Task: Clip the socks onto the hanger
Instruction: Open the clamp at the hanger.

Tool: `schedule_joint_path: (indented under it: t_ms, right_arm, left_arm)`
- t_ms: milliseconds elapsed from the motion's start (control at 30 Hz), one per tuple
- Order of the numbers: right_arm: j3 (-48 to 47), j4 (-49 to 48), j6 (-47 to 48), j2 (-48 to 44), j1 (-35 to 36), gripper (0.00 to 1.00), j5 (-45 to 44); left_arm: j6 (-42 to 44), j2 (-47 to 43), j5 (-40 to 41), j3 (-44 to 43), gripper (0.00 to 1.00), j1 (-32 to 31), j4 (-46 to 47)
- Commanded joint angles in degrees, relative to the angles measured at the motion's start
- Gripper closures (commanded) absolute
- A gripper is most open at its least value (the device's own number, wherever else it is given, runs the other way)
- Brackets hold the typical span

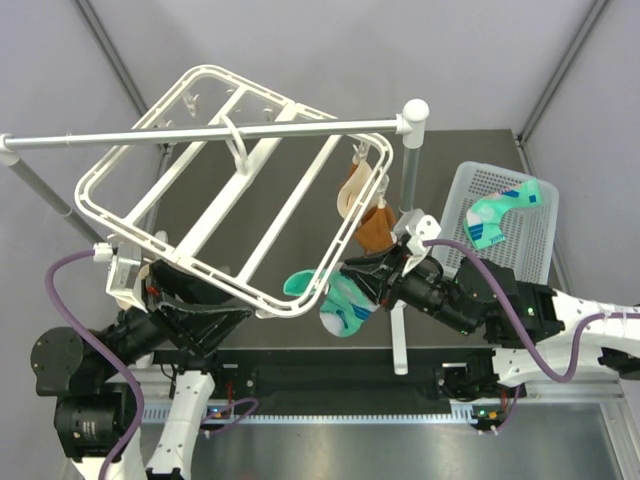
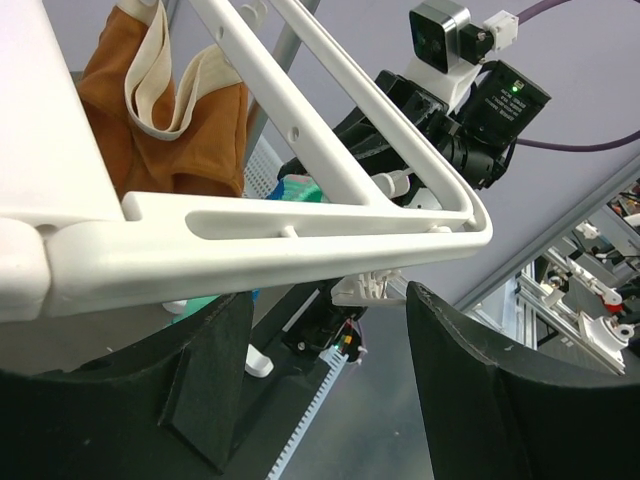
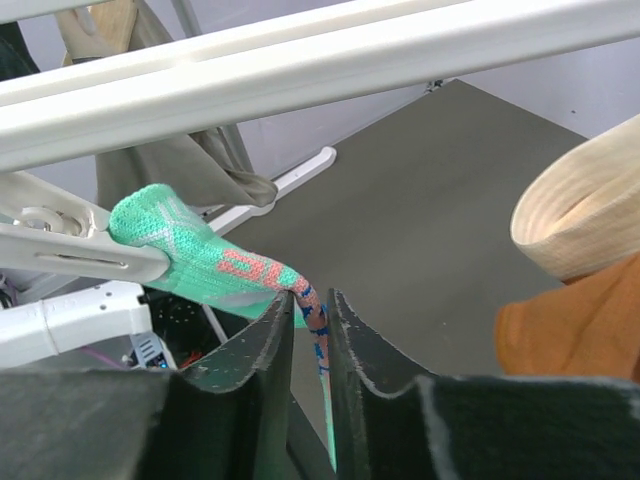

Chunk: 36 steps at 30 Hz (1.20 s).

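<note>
The white hanger [image 1: 200,272] hangs tilted from the rail. One teal sock [image 1: 340,300] dangles from its near right corner. In the right wrist view a white clip [image 3: 80,255] pinches the end of this sock [image 3: 200,260]. Its lower part runs down between the fingers of my right gripper [image 3: 312,300], whose jaws stand narrowly parted and loose around it. A second teal sock [image 1: 500,215] lies in the basket. My left gripper [image 2: 325,300] sits at the hanger's near edge, wide open. The hanger bar [image 2: 300,235] passes just beyond its fingertips, and nothing is between them.
A grey rail [image 1: 200,135] on a white post [image 1: 410,170] carries the hanger. An orange-brown cloth with a beige band hangs at the hanger's right side, close to my right wrist. The white perforated basket [image 1: 455,200] stands at the right.
</note>
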State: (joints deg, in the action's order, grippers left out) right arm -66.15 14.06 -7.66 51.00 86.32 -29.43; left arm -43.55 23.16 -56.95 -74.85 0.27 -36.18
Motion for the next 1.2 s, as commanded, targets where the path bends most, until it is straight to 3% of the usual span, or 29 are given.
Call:
schedule_joint_path:
  t_ms: [0, 167, 333, 567, 667, 833, 1167]
  right_arm:
    - [-2.0, -3.8, -1.9, 0.8, -0.8, 0.78, 1.2]
    - [-2.1, -1.0, -4.1, 0.3, -0.8, 0.56, 0.9]
    - [-1.2, 0.5, -6.2, -3.2, -0.7, 0.51, 3.2]
    - [-0.6, -2.5, -6.6, -6.4, -0.6, 0.46, 25.5]
    - [-0.9, -5.2, -7.3, -6.2, -0.5, 0.38, 34.0]
    - [-2.5, -12.1, -9.7, 1.0, -0.1, 0.33, 44.3]
    - [-3.5, -21.4, -6.4, 11.7, 3.2, 0.32, 29.6]
  left_arm:
    - [-1.9, 0.0, -1.2, 0.8, 0.33, 0.1, 2.3]
    - [-5.1, -0.7, -1.2, 1.8, 0.37, 0.2, 6.8]
    - [-6.6, -1.0, -2.1, 2.2, 0.48, 0.2, 8.5]
    - [-8.6, -0.9, -2.6, 1.5, 0.60, 0.3, 10.1]
    - [-9.2, -1.0, -2.6, 1.4, 0.63, 0.3, 10.7]
    - [-10.2, -1.0, -2.8, 1.5, 0.63, 0.7, 11.0]
    - [-13.1, -1.3, -3.8, 1.2, 0.63, 1.7, 12.6]
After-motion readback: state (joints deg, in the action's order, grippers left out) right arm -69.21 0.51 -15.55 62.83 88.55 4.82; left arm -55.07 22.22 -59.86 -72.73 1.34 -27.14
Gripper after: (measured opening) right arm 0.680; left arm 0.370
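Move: The open clamp-side grip comes first: the clamp under the hanger's near edge is just off the left fingertips, about 4 cm to the right, 1 cm ahead and level. From the right hand it is roughly 12 cm left, 6 cm back and 4 cm higher. The green sock's middle lies about 2 cm left of the right hand, 4 cm back and 3 cm lower; the hanger's near right corner is some 6 cm left, 6 cm back and 6 cm up. Open the right fingers to free the sock, then draw the hand back about 12 cm while rising 5 and turning nearly 40 degrees counter-clockwise. Swing it left some 10 cm and down around the hanger's near right corner towards the clamp. Meanwhile close the left fingers to roughly half their gap around the clamp, easing slightly up and back. ##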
